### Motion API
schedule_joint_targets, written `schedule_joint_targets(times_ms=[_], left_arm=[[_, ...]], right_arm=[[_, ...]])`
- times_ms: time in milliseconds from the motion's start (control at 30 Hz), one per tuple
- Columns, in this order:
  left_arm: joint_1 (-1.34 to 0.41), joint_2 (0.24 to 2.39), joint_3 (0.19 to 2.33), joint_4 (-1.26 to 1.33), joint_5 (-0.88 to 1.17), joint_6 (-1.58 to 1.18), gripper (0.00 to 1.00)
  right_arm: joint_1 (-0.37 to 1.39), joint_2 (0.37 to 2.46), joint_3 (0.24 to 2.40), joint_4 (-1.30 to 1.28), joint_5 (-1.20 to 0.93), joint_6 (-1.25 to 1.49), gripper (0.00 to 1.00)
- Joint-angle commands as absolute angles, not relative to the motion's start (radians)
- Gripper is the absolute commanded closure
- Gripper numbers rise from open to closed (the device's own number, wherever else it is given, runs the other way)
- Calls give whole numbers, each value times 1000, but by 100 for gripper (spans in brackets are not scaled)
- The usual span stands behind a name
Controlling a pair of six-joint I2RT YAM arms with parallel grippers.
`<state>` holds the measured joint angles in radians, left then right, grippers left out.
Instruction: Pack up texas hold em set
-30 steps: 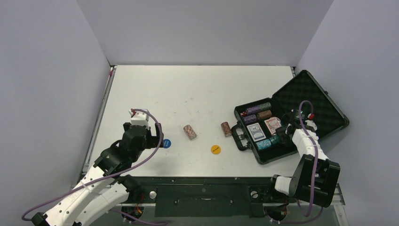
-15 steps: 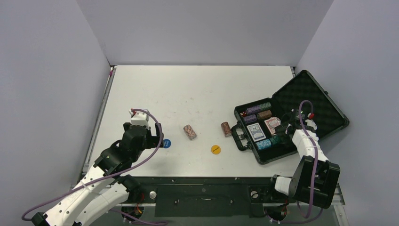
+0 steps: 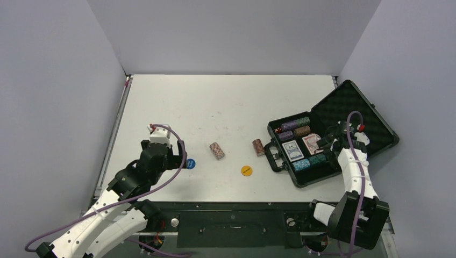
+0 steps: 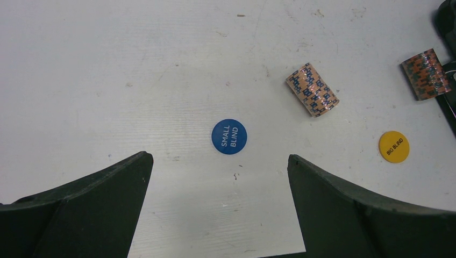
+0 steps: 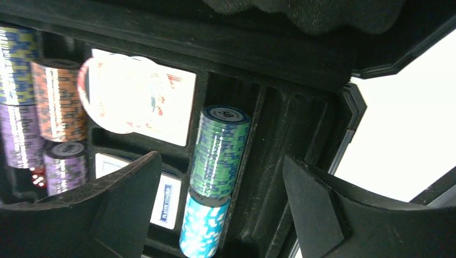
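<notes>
The black case lies open at the right, its foam lid tilted back. Its tray holds chip stacks, two card decks and red dice. My right gripper hovers open over the tray, with a green stack and a cyan stack lying in a slot between its jaws, untouched. On the table lie two loose chip stacks, a blue disc and a yellow disc. My left gripper is open, just short of the blue disc.
The case handle sticks out toward the nearer loose stack. Grey walls close in the table on three sides. The case's raised lid stands right behind my right gripper.
My right gripper has opened wide and lifted slightly back from the green stack, which now lies in the case slot. The left arm has not moved.
</notes>
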<state>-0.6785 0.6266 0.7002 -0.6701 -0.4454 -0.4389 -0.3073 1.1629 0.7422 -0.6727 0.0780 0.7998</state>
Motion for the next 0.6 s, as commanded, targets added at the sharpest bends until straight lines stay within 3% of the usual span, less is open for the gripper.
schedule_joint_targets(times_ms=[0,567], left_arm=[[-676,623,730,-643,-458,-426,4],[-676,637,740,-655,-466,-439,4]], right_arm=[[-314,1095,825,-749,138,758,21],[-203,914,1085,-1037,149,713,20]])
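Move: The green chip stack just set down in the case lies about 4 cm below the right gripper, 1 cm ahead and 1 cm left. The blue chip stack continues it some 9 cm left and 1 cm back of the gripper; the red card deck is about 8 cm ahead and 4 cm left, the white card deck 5 cm ahead and 13 cm left. From the idle left hand, the green stack lies roughly 64 cm right, 4 cm ahead and 15 cm below. Lift the right gripper nearly straight up, some 11 cm, away from the green chip stack already released in its slot, easing back slightly. Keep the fingers open at their present width, and let the wrist tip about 10 degrees so the fingertips swing forward and to the right as the hand climbs clear of the case. ##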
